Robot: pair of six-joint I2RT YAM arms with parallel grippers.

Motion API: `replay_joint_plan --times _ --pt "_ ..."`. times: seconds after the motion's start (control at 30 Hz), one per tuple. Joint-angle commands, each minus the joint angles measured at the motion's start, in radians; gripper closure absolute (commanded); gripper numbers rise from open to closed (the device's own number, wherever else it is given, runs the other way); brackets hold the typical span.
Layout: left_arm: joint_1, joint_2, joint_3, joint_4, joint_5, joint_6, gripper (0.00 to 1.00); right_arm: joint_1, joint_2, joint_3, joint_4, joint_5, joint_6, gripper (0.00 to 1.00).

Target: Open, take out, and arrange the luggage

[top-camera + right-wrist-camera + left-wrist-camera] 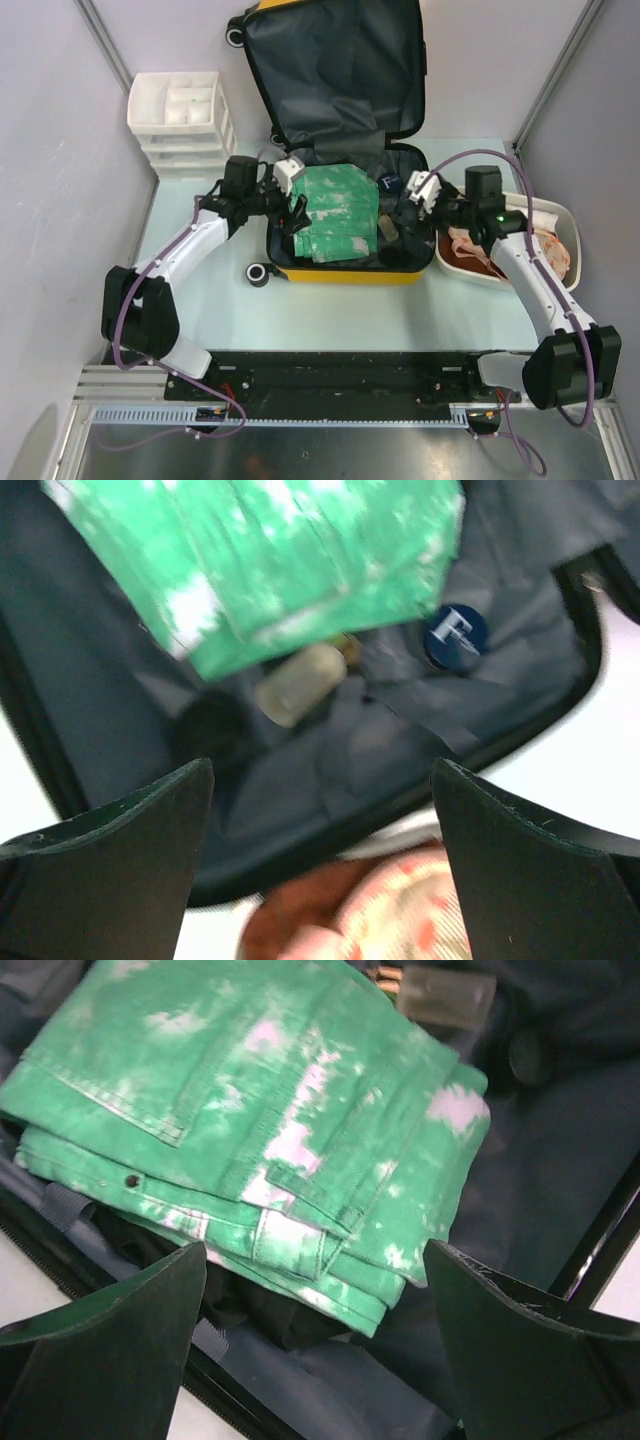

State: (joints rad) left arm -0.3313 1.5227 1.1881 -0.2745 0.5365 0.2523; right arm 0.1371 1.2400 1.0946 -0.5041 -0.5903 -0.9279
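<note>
The luggage, a yellow suitcase, lies open mid-table with its grey-lined lid leaning back. Folded green, white-mottled jeans fill its left half, over a black garment. My left gripper hovers open over the jeans' left edge, with the jeans just beyond its empty fingers. My right gripper is open and empty above the case's right rim. Below it lie a small pale bottle and a blue round cap with a white F on the lining.
A white tub holding brown and pink patterned clothes sits right of the case, under my right arm. A white plastic drawer unit stands at the back left. Grey walls close in on both sides.
</note>
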Motion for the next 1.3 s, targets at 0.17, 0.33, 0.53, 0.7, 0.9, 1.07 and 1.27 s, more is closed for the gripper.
replay_joint_plan --times 0.17,0.33,0.53,0.7,0.9,1.07,1.27 --pt "-0.087 0.062 -0.016 -0.201 0.026 0.81 0.19 0.102 0.102 0.045 0.157 -0.002 0.339 0.08" --pt "-0.132 0.12 -0.024 -0.29 0.025 1.005 0.29 0.101 0.113 0.051 0.153 0.006 0.336 0.08" --pt "-0.163 0.232 0.017 -0.296 -0.024 1.045 0.11 0.098 0.124 0.051 0.147 0.009 0.33 0.09" --pt "-0.161 0.277 0.085 -0.295 -0.035 0.986 0.47 0.099 0.137 0.051 0.167 0.009 0.331 0.09" --pt "-0.155 0.142 0.1 -0.293 0.086 0.9 0.94 0.111 0.144 0.051 0.205 0.009 0.334 0.07" --pt "-0.15 0.105 0.131 -0.295 0.164 0.79 1.0 0.137 0.165 0.051 0.274 -0.026 0.35 0.0" --pt "-0.103 0.136 0.228 -0.296 0.252 0.676 1.0 0.176 0.182 -0.015 0.461 -0.19 0.322 0.0"
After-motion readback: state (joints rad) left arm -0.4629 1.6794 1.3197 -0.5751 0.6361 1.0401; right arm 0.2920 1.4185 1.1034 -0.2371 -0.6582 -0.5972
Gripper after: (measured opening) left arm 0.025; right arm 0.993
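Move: The green garment lies folded in the suitcase, its middle some 7 cm to the right of the left hand, about level with it fore and aft and 11 cm below. From that hand the small bottle is about 18 cm right and 3 cm back, the blue cap 19 cm right and 7 cm ahead, both some 13 cm down. From the right hand the garment's middle is about 17 cm left, 1 cm ahead and 15 cm below; the bottle 5 cm left, 1 cm back and 17 cm down. The green garment's near-left part is pinched by the left hand, which sinks about 11 cm and slightly back, turning some 40 degrees clockwise and rolling, shuts its open fingers on the cloth, then lifts it some 7 cm, drifting right. The right hand, still open, shifts about 8 cm left over the bottle towards the garment without gripping anything. ##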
